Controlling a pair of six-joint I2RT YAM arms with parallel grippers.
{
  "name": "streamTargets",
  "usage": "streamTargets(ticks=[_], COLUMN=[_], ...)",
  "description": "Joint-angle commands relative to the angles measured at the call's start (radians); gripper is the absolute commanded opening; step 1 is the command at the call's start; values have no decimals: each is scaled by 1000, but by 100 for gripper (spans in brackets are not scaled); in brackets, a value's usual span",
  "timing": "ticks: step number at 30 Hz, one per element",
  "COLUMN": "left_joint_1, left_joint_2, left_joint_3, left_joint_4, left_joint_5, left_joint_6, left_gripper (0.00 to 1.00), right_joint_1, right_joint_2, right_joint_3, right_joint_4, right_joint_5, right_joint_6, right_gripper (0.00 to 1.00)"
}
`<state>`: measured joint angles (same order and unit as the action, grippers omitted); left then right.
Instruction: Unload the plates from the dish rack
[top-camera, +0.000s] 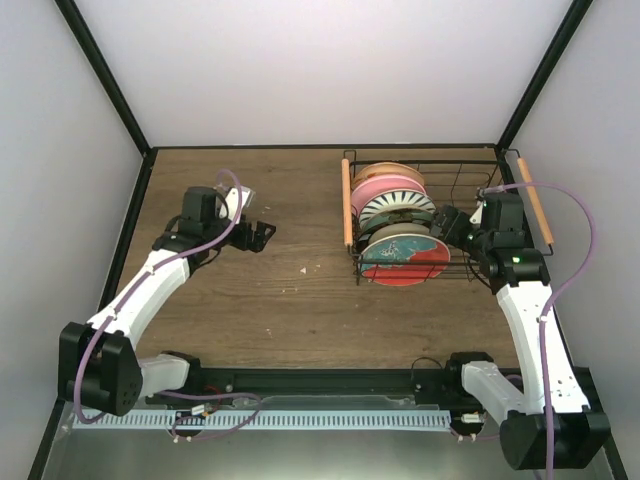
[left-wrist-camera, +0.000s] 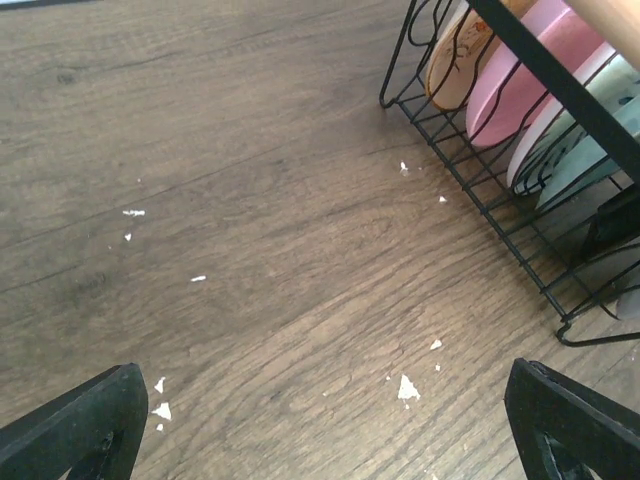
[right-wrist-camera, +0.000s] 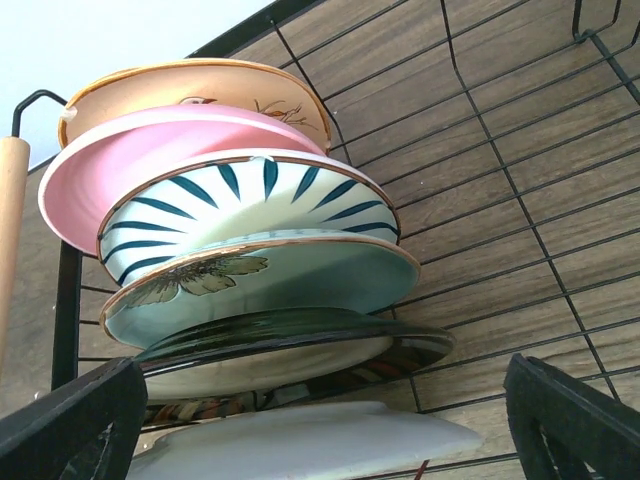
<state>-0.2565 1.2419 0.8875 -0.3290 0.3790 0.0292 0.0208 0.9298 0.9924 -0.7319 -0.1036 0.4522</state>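
The black wire dish rack (top-camera: 420, 153) stands right of centre with the plates on edge inside it. From back to front they are tan floral (top-camera: 388, 171), pink (top-camera: 385, 187), striped white (top-camera: 398, 204), mint green (top-camera: 400, 222), dark-rimmed cream and red with teal flowers (top-camera: 408, 258). My right gripper (top-camera: 447, 228) is open at the rack's right side, level with the front plates. The right wrist view shows tan (right-wrist-camera: 200, 90), pink (right-wrist-camera: 140, 165), striped (right-wrist-camera: 250, 200), mint (right-wrist-camera: 300, 285), a dark rim (right-wrist-camera: 300, 340) and a pale underside (right-wrist-camera: 300, 440) between the spread fingers of the right gripper (right-wrist-camera: 322, 425). My left gripper (top-camera: 262, 235) is open and empty over the table.
Two tan wooden handles (top-camera: 347, 205) (top-camera: 535, 210) run along the rack's sides. In the left wrist view the left gripper (left-wrist-camera: 325, 425) hangs above bare wood with white crumbs (left-wrist-camera: 406, 388). The rack's corner (left-wrist-camera: 480, 190) is at the upper right there. Walls enclose the table.
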Motion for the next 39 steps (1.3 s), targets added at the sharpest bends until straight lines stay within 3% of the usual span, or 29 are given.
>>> streamTargets(ticks=[1,7,13,16,23,26,32,39], left_joint_1=[4,-48,-255,-351,-504,-548,-608,-624], left_joint_2=[16,228,428,486,559,560,579,606], left_joint_3=[58,378,707,786,843,829,832,850], left_joint_4=[62,26,-77,-99,-141,-153,-180,-207], left_joint_5=[-7,77,52,44,21,19,9,9], left_joint_6=[18,88,345,425,497,529,566,573], left_gripper=[100,100,99,91,64,56,51,51], right_joint_1=[-4,-4,-4,-4,-4,-4,-4,-4], right_joint_2=[-9,-15,-59,-66,-116,-133,-133,-140], right_joint_3=[-1,-4,34,53,42,27,20,3], right_joint_4=[22,48,127,128,91,86,79,82], right_joint_5=[33,98,213,238,248,239,234,231], right_joint_6=[11,-80,-13,-4,6,12,15,35], right_gripper=[100,100,100,100,100,100,100,100])
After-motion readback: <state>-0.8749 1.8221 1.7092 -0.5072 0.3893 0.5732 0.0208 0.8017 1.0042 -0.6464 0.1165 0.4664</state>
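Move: The plate with the red and teal underside, nearest the robot in the rack, has its middle about 33 cm right of the left hand, 6 cm back and 7 cm lower; from the right hand it lies some 9 cm left, 2 cm back and 12 cm down. The dark-rimmed plate stands about 4 cm beyond it, the pale green flower plate about 8 cm beyond it. The rack's left wooden handle is roughly 17 cm right of the left hand, 7 cm ahead and 3 cm lower. Rising and reaching forward first, the left hand then sweeps about 29 cm right to the plates, drawing back and sinking some 5 cm at the end. Its wrist turns clockwise about 50 degrees so the slanted fingers point mostly right, while they close from wide to half open around the line of the nearest plates. The right hand backs off up and to the right, about 6 cm up, tilting upward, still open. ##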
